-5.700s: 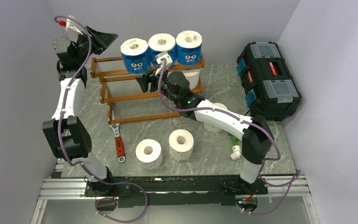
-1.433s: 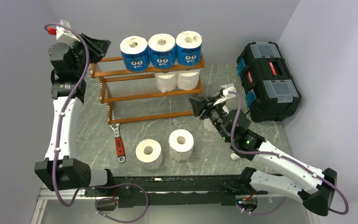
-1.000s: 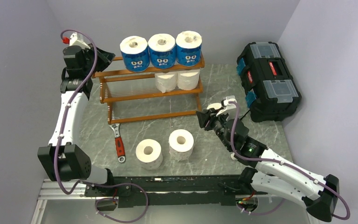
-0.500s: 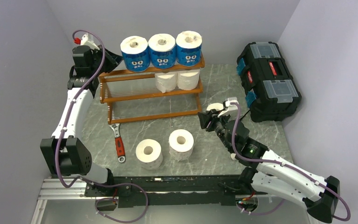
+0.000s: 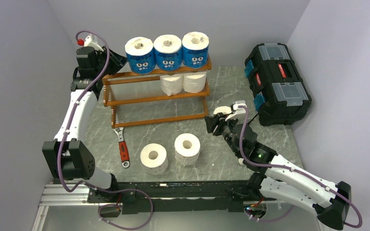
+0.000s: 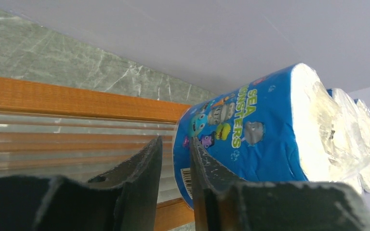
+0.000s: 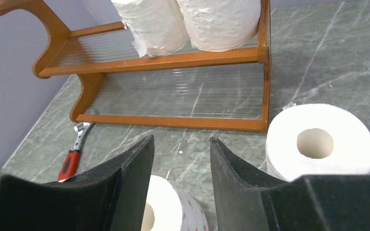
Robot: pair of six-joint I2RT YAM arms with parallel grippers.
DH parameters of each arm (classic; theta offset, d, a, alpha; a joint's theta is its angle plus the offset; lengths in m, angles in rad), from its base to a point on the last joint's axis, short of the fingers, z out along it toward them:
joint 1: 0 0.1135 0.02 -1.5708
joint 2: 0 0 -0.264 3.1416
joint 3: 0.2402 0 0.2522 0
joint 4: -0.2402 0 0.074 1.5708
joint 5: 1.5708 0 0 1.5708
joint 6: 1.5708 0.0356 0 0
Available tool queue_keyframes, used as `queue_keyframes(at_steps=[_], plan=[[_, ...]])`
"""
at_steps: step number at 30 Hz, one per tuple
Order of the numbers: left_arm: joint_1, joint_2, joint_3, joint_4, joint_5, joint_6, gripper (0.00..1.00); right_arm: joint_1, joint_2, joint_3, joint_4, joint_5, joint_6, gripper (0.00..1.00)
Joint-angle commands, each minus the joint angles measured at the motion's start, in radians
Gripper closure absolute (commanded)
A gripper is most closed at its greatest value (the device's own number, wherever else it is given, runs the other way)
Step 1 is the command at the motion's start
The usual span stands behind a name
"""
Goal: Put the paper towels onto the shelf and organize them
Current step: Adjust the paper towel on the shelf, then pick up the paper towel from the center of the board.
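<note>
The shelf (image 5: 125, 98) carries three blue-wrapped paper towels (image 5: 167, 52) on its top tier and two plain white ones (image 5: 183, 83) on the middle tier. Two white rolls (image 5: 154, 159) stand on the table in front, and another (image 5: 219, 111) peeks out behind my right gripper (image 5: 211, 124). That gripper hovers open and empty; in the right wrist view it (image 7: 181, 139) sits above one roll (image 7: 173, 207) with another (image 7: 320, 142) to its right. My left gripper (image 5: 115, 60) is at the top tier's left end. Its fingers (image 6: 176, 140) stand slightly apart, empty, beside the blue roll (image 6: 241, 139).
A black toolbox (image 5: 277, 82) stands at the right, beside the wall. A red-handled wrench (image 5: 122, 147) lies in front of the shelf's left end. A white pipe fitting (image 5: 243, 156) lies by the right arm. Walls close in at the back and on both sides.
My left gripper has come down to the top tier's left end and its fingers have drawn closer together. My right arm drew back from the shelf, dropped over the table and closed a little.
</note>
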Motion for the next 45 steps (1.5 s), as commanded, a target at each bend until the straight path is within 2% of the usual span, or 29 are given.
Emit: queue_keyframes(at_steps=[1, 4, 6, 10, 12, 13, 14, 19, 22, 27, 33, 35, 38, 41, 45], plan=[[-0.007, -0.066, 0.051, -0.017, -0.083, 0.028, 0.59, 0.001, -0.018, 0.006, -0.010, 0.036, 0.011, 0.49], [0.015, -0.138, 0.034, -0.049, -0.174, 0.032, 0.41, 0.000, -0.026, 0.008, -0.021, 0.046, 0.008, 0.45], [0.020, -0.185, 0.029, -0.073, -0.240, 0.053, 0.32, -0.001, -0.030, 0.007, -0.027, 0.051, 0.006, 0.42], [0.008, -0.267, 0.065, -0.191, -0.363, 0.166, 0.23, -0.001, -0.025, 0.005, -0.041, 0.050, 0.003, 0.22], [-0.004, -0.321, 0.070, -0.246, -0.420, 0.201, 0.17, 0.002, -0.013, 0.009, -0.069, 0.050, 0.010, 0.17], [-0.011, -0.354, 0.047, -0.258, -0.456, 0.208, 0.03, 0.001, -0.005, 0.011, -0.082, 0.048, 0.016, 0.16], [-0.015, -0.395, 0.022, -0.266, -0.480, 0.215, 0.01, -0.001, 0.002, 0.013, -0.091, 0.045, 0.025, 0.14], [-0.016, -0.601, -0.107, -0.310, -0.561, 0.298, 0.01, 0.000, 0.033, 0.027, -0.147, 0.077, 0.085, 0.09], [-0.049, -0.682, -0.156, -0.357, -0.501, 0.348, 0.01, -0.001, 0.062, 0.028, -0.162, 0.076, 0.116, 0.07], [-0.134, -0.798, -0.289, -0.463, -0.470, 0.344, 0.01, -0.002, 0.099, 0.065, -0.182, 0.078, 0.137, 0.06], [-0.208, -0.899, -0.432, -0.508, -0.412, 0.319, 0.01, -0.013, 0.160, 0.169, -0.240, 0.052, 0.062, 0.06], [-0.212, -0.925, -0.473, -0.502, -0.385, 0.309, 0.01, -0.037, 0.190, 0.218, -0.276, 0.015, 0.046, 0.06], [-0.213, -0.953, -0.535, -0.472, -0.361, 0.286, 0.01, -0.133, 0.238, 0.270, -0.311, -0.136, 0.077, 0.06], [-0.214, -0.971, -0.589, -0.429, -0.329, 0.262, 0.01, -0.198, 0.250, 0.246, -0.264, -0.229, 0.115, 0.08], [-0.214, -0.981, -0.666, -0.365, -0.272, 0.204, 0.01, -0.203, 0.222, 0.158, -0.115, -0.209, 0.139, 0.11]])
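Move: From the left hand the left blue roll on the top shelf stands just to its right, about 7 cm off and 2 cm farther out; the left white roll lies some 29 cm back, 10 cm right and 29 cm lower, with the wrench 23 cm back, 5 cm left. From the right hand the right white roll is about 11 cm ahead, 8 cm right and 20 cm below; the middle white roll is 2 cm back, 7 cm left. The left hand comes away from the side of the left blue roll and draws back about 24 cm towards the left white roll, first arcing up and to the left, then swinging back right while sinking past its starting height, its left side rolling up some 20 degrees as the fingers open wide. Meanwhile the right hand opens nearly fully too, dips about 6 cm, then rises part of the way and reaches some 4 cm forward, nearer the right white roll, with its fingers tipping down. ##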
